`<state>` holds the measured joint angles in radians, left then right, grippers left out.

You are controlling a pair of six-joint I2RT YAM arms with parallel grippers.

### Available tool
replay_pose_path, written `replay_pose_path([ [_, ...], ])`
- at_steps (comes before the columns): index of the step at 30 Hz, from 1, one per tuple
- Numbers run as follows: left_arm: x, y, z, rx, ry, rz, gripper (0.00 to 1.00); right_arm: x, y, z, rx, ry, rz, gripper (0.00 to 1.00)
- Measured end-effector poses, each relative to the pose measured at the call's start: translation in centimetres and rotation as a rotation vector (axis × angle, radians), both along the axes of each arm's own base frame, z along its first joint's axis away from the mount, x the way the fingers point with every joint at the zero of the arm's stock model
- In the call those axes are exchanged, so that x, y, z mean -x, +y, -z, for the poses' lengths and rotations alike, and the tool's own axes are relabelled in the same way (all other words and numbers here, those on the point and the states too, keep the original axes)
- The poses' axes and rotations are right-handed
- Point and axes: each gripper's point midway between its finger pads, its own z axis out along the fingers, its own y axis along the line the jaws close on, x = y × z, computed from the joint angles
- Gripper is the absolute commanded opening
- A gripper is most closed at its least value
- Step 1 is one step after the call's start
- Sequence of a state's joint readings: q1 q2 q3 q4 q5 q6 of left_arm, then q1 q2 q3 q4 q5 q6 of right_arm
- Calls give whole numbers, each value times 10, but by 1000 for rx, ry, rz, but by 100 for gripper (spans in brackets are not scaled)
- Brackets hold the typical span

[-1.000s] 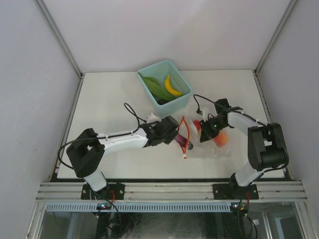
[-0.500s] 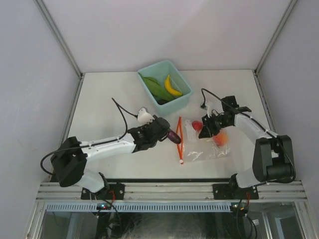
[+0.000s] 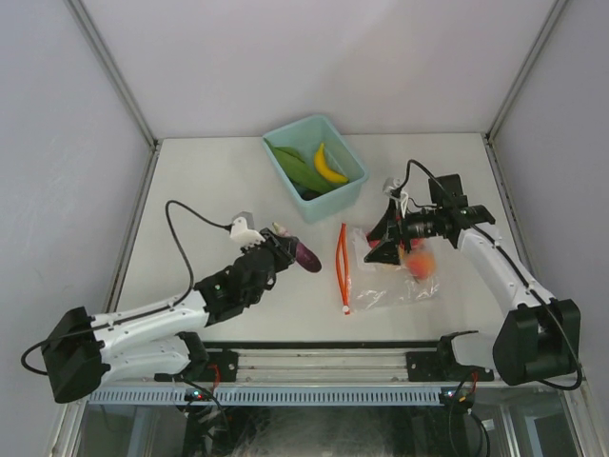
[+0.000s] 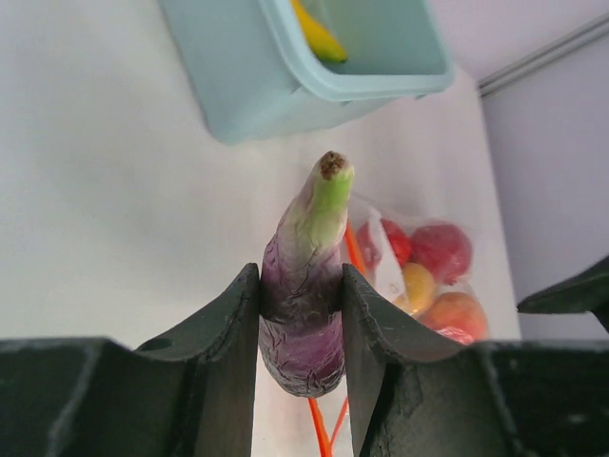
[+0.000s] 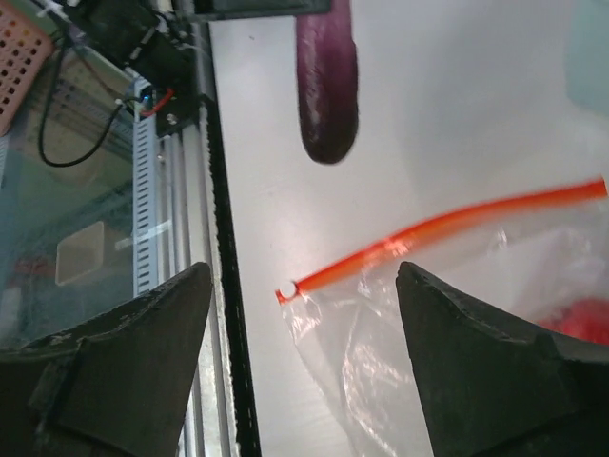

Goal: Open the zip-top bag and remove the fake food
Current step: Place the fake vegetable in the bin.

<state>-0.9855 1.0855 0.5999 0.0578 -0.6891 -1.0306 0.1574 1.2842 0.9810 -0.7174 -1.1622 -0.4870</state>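
The zip-top bag [image 3: 400,282] lies flat right of centre, its orange zipper strip [image 3: 343,267] facing left. Inside it I see fake food: a red apple [image 4: 441,249], a yellow piece [image 4: 419,284] and an orange-red peach [image 3: 420,262]. My left gripper [image 3: 288,251] is shut on the purple eggplant [image 4: 303,314], held above the table left of the bag, green stem pointing forward. My right gripper [image 3: 379,244] hovers over the bag's far left part, open with nothing between its fingers; under it show the zipper's end [image 5: 290,290] and crinkled plastic.
A teal bin [image 3: 348,155] stands at the back centre, holding a long green piece [image 3: 297,168] and a yellow banana [image 3: 329,167]. The table's front rail [image 5: 217,314] runs close to the bag's near corner. Side walls close in the table left and right.
My left arm has drawn back to the left and up, carrying the eggplant out of the bag. My right gripper has let go of the bag and opened; the bag now lies flatter.
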Motion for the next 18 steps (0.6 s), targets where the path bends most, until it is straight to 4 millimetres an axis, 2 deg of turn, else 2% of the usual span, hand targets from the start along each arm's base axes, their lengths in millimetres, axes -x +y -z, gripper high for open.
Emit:
replay_pose_path([
  [6, 10, -3, -30, 104, -152, 102, 0, 16, 27, -25, -95, -45, -115, 80],
  [9, 15, -15, -55, 173, -232, 176, 0, 23, 40, -35, -120, -21, -150, 80],
  [14, 25, -37, -93, 274, -345, 303, 0, 20, 52, -58, -146, 52, -135, 81],
  [18, 31, -52, -99, 291, -377, 376, 0, 17, 58, -76, -164, 80, -123, 81],
])
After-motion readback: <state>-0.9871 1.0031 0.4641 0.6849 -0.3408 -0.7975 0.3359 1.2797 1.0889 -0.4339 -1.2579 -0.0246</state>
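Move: The eggplant is already gripped around its middle by the left hand. The open right gripper waits about 20 cm to the left hand's right, 2 cm back and 2 cm higher. From the right hand the eggplant lies some 18 cm left, 1 cm ahead and 2 cm lower. The bin is roughly 24 cm ahead of the left hand, 6 cm right and 10 below; the bag lies 5 cm right of the right hand, level with it fore and aft, 17 below. The eggplant, still in the left fingers, is lifted about 10 cm while being carried some 5 cm right and a little back towards the right gripper, the left wrist tipping its fingers up, rolling and turning clockwise. The right hand, fingers staying wide open, comes to meet it, rising while moving left about 6 cm and slightly back; no contact can be made out. ##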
